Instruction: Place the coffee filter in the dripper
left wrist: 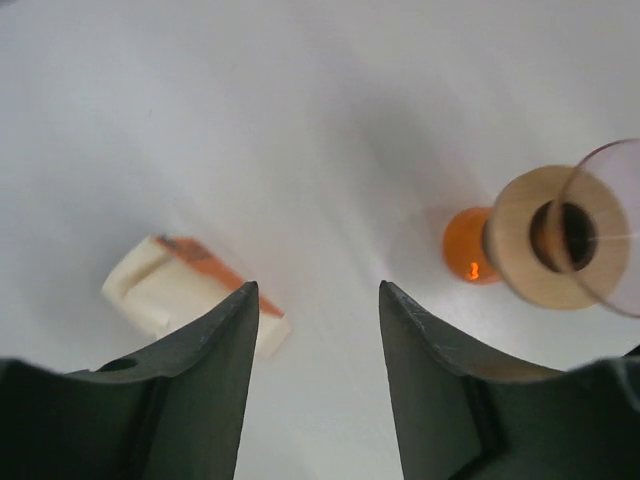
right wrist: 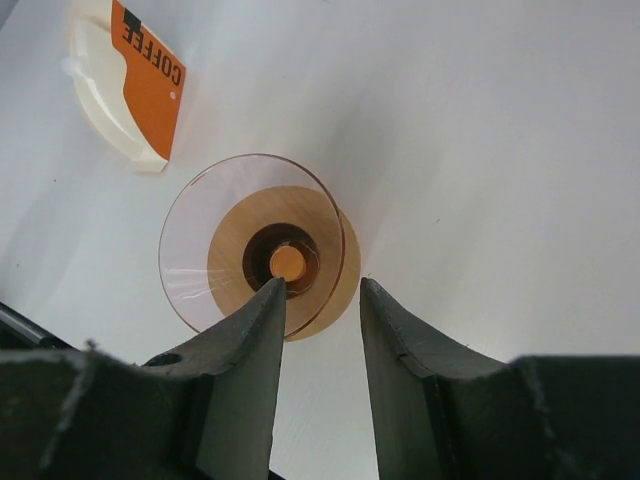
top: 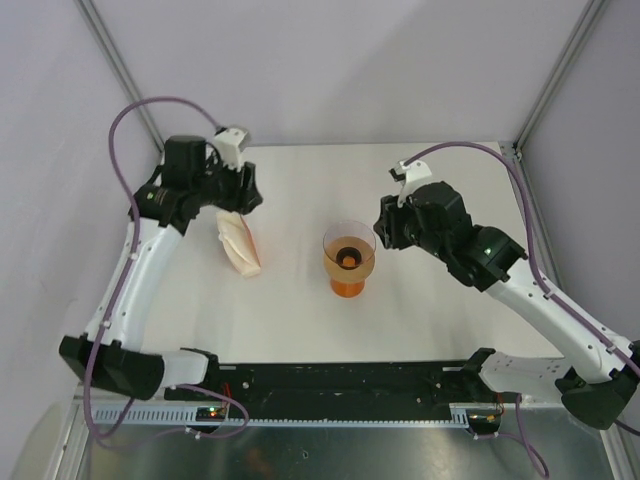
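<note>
The dripper [top: 349, 243], a translucent pinkish cone with a wooden collar, stands mid-table on a small orange cup [top: 348, 286]. It also shows in the right wrist view, the dripper [right wrist: 235, 235] seen from above, and at the right edge of the left wrist view, the dripper [left wrist: 603, 225]. No single coffee filter shows; it is out of view. My left gripper [top: 248, 198] hovers over the far end of a cream filter stack [top: 240, 244], jaws open and empty [left wrist: 318, 290]. My right gripper [top: 384, 226] hangs just right of the dripper, open with nothing between its fingers [right wrist: 322, 285].
The filter stack [right wrist: 125, 85] carries an orange "COFFEE" label and lies left of the dripper. In the left wrist view the stack [left wrist: 160, 285] lies partly behind my left finger. Grey walls with metal posts close the table's back and sides.
</note>
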Robot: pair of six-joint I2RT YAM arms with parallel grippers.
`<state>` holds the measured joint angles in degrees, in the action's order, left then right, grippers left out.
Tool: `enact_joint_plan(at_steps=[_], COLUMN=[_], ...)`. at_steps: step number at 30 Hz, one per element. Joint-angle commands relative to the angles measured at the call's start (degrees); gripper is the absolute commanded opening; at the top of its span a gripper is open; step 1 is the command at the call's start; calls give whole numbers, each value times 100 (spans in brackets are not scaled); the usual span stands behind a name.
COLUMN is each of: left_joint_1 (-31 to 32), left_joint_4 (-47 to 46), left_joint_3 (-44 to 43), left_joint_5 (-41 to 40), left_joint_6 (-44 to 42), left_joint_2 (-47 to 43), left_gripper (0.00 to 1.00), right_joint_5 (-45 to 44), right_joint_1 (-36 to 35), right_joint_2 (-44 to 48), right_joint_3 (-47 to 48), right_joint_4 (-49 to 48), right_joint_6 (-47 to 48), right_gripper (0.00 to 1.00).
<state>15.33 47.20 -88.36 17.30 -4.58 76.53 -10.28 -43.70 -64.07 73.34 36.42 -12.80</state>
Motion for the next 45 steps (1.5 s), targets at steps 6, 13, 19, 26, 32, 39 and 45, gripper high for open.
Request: enact_joint_plan(at_steps=[6, 13, 19, 26, 32, 39, 45], left_joint_1=[-1409, -1494, -1858, -2157, -2415, -2456, -2473], left_joint_4=[-32, -423, -690, -867, -945, -980, -1009], left_joint_3=[1967, 2503, 2535, 2525, 2490, 2374, 2314], left_joint_5=[-93, -479, -504, -449, 19, 303, 406], left_joint_6=[-327, -376, -326, -309, -356, -315, -279], left_joint_2=[-535, -211, 107, 232, 328, 555, 774], left_gripper=[45, 40, 32, 32, 31, 30, 28], right_joint_5=[-122, -205, -290, -315, -296, -320, -358], right_joint_1=[-186, -187, -191, -191, -191, -191, -191], right_joint_2=[-64, 19, 144, 81, -15, -27, -20], right_joint_3=[-20, -195, -319, -355, -358, -356, -356], right_joint_4=[-282, -312, -341, -338, -369, -372, -318], right_joint_6=[217, 281, 311, 362, 405, 406, 408], right_gripper=[41, 42, 42, 42, 42, 42, 42])
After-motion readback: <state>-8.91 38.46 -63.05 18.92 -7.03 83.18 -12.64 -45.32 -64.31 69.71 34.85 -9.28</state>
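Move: The left hand holds nothing; the box of coffee filters it goes for lies about 9 cm to its left, some 4 cm farther out and roughly 27 cm below. The clear dripper stands about 21 cm to this hand's right, 8 cm nearer the base and 16 cm lower, on the orange carafe, whose middle is some 25 cm below the hand. From the right hand, the filter box is about 39 cm left, 11 cm farther out and 27 cm below. The left hand swoops down some 18 cm and about 14 cm to the left, away from the dripper and towards the filter box, first drawing back about 4 cm and then easing forward again as it slows just short of the box and to its left. On the way the fingers tip some 20 degrees further down, turn about as much counter-clockwise and close to roughly half their gap, still empty, while the empty right hand sinks only about 2 cm beside the dripper. ##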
